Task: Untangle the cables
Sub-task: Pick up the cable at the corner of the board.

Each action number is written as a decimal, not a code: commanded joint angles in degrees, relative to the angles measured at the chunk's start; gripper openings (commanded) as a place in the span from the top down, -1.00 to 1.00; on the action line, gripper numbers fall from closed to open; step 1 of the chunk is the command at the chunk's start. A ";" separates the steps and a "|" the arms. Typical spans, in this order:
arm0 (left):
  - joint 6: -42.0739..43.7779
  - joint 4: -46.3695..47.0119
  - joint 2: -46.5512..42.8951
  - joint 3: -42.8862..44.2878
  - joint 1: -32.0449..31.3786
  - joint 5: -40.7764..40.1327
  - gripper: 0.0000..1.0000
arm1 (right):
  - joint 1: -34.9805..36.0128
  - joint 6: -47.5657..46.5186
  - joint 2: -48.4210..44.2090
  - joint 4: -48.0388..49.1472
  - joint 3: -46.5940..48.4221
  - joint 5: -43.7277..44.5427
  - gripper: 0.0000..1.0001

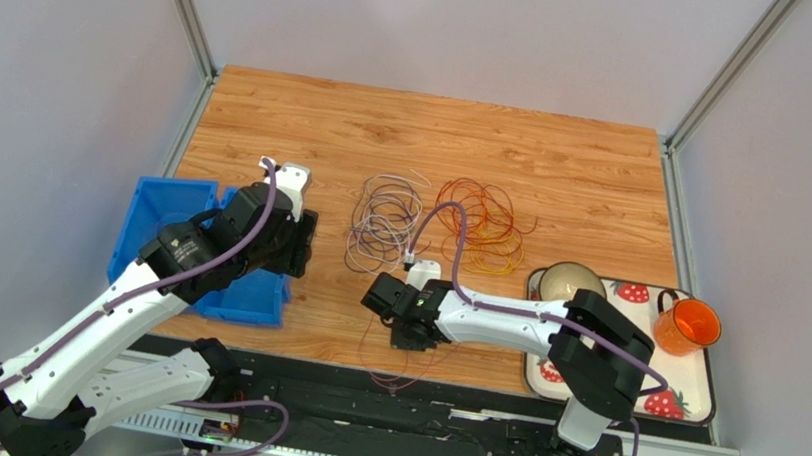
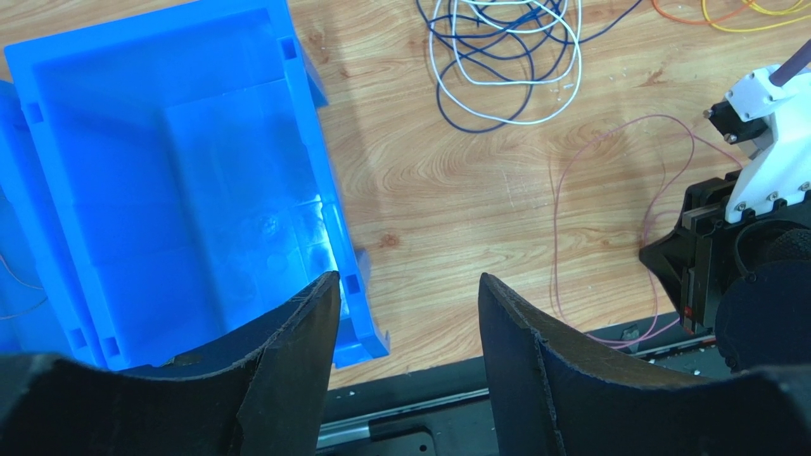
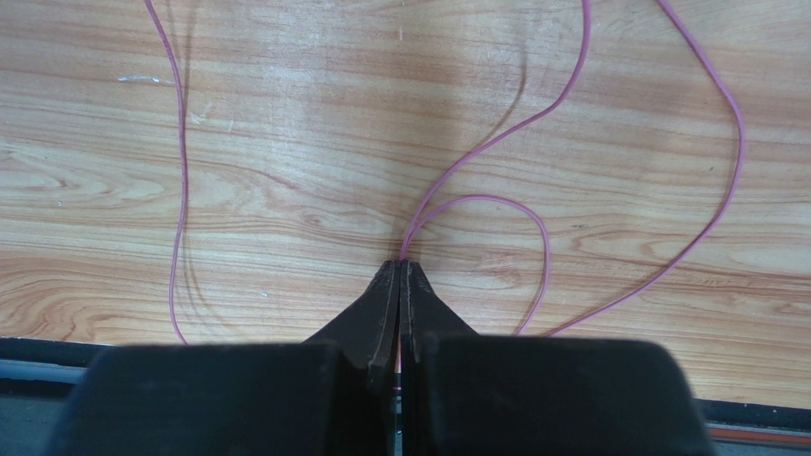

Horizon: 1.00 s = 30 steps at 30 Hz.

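Observation:
The cables lie in separate heaps on the wooden table. A white and dark blue bundle (image 1: 386, 219) (image 2: 504, 66) is at the centre and a red-orange and yellow bundle (image 1: 484, 225) lies to its right. A thin purple-pink cable (image 3: 182, 190) loops near the front edge. My right gripper (image 1: 403, 342) (image 3: 401, 264) is shut on this purple-pink cable, two strands of which run out from its fingertips. My left gripper (image 1: 294, 242) (image 2: 407, 280) hangs open and holds nothing, above the right edge of a blue bin (image 1: 163, 228) (image 2: 171, 171).
A strawberry-patterned tray (image 1: 701, 393) at the right front carries an orange cup (image 1: 689, 326) and a beige bowl (image 1: 568, 283). The black rail of the arm bases (image 1: 395, 414) runs along the front edge. Grey walls enclose the table.

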 commanded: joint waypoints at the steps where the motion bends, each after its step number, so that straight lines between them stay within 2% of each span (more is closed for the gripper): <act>1: 0.85 1.61 -0.46 -0.10 0.25 0.08 -0.27 | 0.17 -0.78 2.92 -0.81 -0.93 3.67 1.00; 5: 0.59 1.70 -1.51 -0.01 0.25 1.74 -0.20 | 0.17 -7.72 -1.21 -1.95 3.19 5.96 1.00; 11: -0.90 1.43 -2.30 1.49 0.25 8.42 -0.20 | 0.08 -17.56 -14.21 -2.22 8.47 7.55 1.00; 21: -4.33 6.09 -2.56 5.44 0.16 20.72 -0.19 | -0.10 -31.53 -28.63 3.12 13.32 0.71 1.00; 27: -5.82 7.15 -0.63 6.50 0.25 21.96 -0.21 | -0.71 -33.31 -30.13 3.84 13.76 -2.82 1.00; 30: -9.15 10.74 -0.46 0.27 0.25 22.66 -0.20 | -0.62 -31.91 -31.62 3.93 11.21 -0.64 1.00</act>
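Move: The pink cable is already pinched in my shut right fingertips, a centimetre or so above the board and near its front edge. The white-blue bundle lies about 21 cm ahead of that hand and 7 cm left; the red-yellow bundle is 23 cm ahead and 10 cm right. From my open left hand the pinched cable is some 4 cm back, 18 cm right and 20 cm below, and the near blue bin 7 cm ahead, 11 cm left and 17 cm below. Keeping the pink cable pinched, I hoist my right hand about 25 cm nearly straight up off the board, quickly through the middle and then easing to a stop, while its fingers swing from pointing down towards forward and left. My left hand, staying open, comes some 7 cm right and then also 6 cm up towards it, rolling about 20 degrees so its left side drops. ##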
